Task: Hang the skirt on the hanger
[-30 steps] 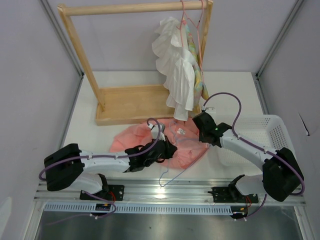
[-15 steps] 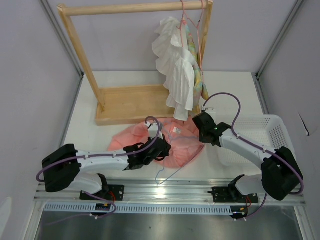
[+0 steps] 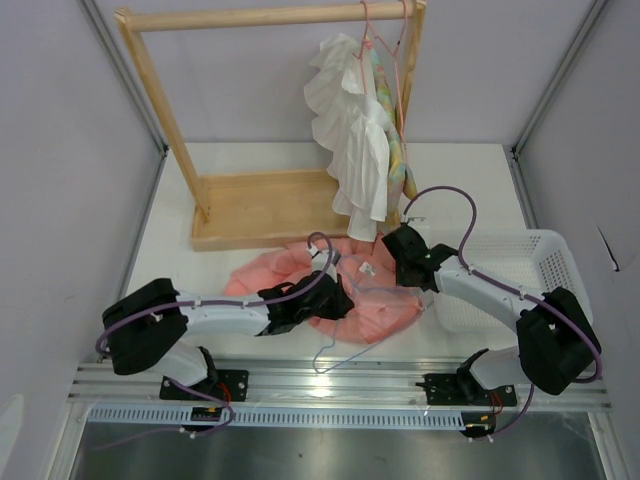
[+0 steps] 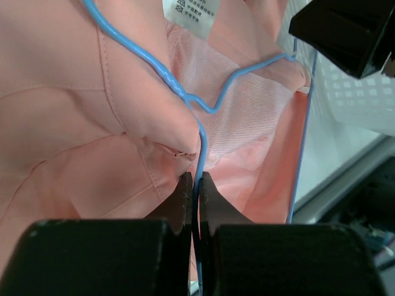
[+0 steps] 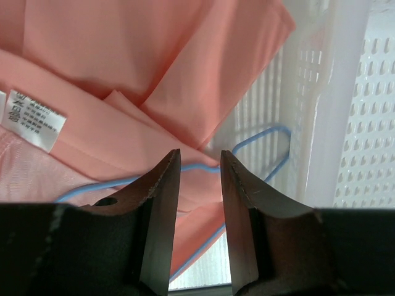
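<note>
The salmon-pink skirt (image 3: 270, 275) lies crumpled on the table in front of the rack, its white label (image 5: 34, 120) showing. The light-blue wire hanger (image 4: 185, 95) lies on and partly in the skirt, and one end (image 3: 328, 357) sticks out towards the near edge. My left gripper (image 4: 197, 179) is shut on the hanger's wire just below the twisted neck, over the skirt (image 4: 74, 123). My right gripper (image 5: 199, 157) hovers open above the skirt's (image 5: 123, 61) right edge. One end loop of the hanger (image 5: 265, 132) shows beyond its jaws, and nothing is held between them.
A white perforated basket (image 3: 520, 270) stands at the right, right next to the skirt's edge. A wooden rack (image 3: 260, 210) at the back carries a white ruffled garment (image 3: 350, 140), a pastel one behind it and pink-red hangers (image 3: 385, 40).
My right gripper, shut a second ago, has opened and let go. The left arm has shifted slightly with the hanger, and the skirt has spread a little to the right.
</note>
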Available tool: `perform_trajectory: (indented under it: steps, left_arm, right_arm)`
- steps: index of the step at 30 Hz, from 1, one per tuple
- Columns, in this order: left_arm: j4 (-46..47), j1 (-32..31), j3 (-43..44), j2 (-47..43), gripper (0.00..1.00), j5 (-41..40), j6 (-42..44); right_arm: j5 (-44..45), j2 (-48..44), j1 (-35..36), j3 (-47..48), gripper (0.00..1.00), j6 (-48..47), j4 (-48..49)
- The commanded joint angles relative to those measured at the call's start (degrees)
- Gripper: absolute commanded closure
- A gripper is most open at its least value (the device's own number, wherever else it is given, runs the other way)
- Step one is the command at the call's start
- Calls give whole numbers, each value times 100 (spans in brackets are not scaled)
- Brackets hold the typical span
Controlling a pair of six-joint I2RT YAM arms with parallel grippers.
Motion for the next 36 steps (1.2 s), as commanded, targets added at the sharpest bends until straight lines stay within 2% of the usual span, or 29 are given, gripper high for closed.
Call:
perform_trajectory:
  steps: [1, 8, 11, 15, 19, 21, 23, 32, 36]
  left_arm:
    - [318, 358, -576, -441, 100, 594, -279]
    - [-235, 1105, -947, -872, 100, 743, -438]
    - [-560, 1123, -904, -934, 100, 612, -341]
    - [-281, 1123, -1000, -1030, 100, 690, -315]
    - [764, 1080, -1289, -1258, 100, 1138, -25]
    - [1607, 1079, -1448, -1460, 100, 1488, 63]
    - [2064, 1079, -1659, -1584, 100, 1508, 98]
    - [4533, 1079, -2511, -1312, 100, 2272, 81]
    - [4730, 1088, -2521, -1242, 100, 2430, 142]
  right_arm:
    - [133, -43, 36, 225, 62, -39, -32]
    - [19, -95, 97, 225, 64, -21, -58]
    - [-60, -148, 150, 137, 64, -4, 21]
    - [-104, -166, 238, 93, 66, 5, 39]
    - [-139, -288, 308, 145, 65, -100, 65]
    - [-157, -385, 308, 207, 65, -127, 4]
    - [-192, -473, 308, 303, 65, -214, -14]
    - [-824, -938, 308, 348, 62, -644, 284]
    - [-1509, -1264, 308, 251, 57, -986, 618]
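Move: The pink skirt's middle lies about 6 cm ahead and 3 cm left of the left hand, 4 cm lower; that hand already grips the blue hanger's left shoulder. From the empty, half-open right hand the skirt's middle is some 18 cm left and 1 cm ahead, 4 cm below. The white skirt label is 10 cm left of the right hand and 4 cm ahead; the hanger's right end is 4 cm right and 1 cm ahead. The basket's middle is about 23 cm right, level fore and aft. The blue hanger, still pinched by its left shoulder, is carried about 5 cm left and slightly forward over the skirt, then raised and drawn back a few centimetres as the left wrist turns some 25 degrees, left side lowering, and swings clockwise. The right hand, fingers still half open, eases left towards the skirt, then rises and goes farther left. ##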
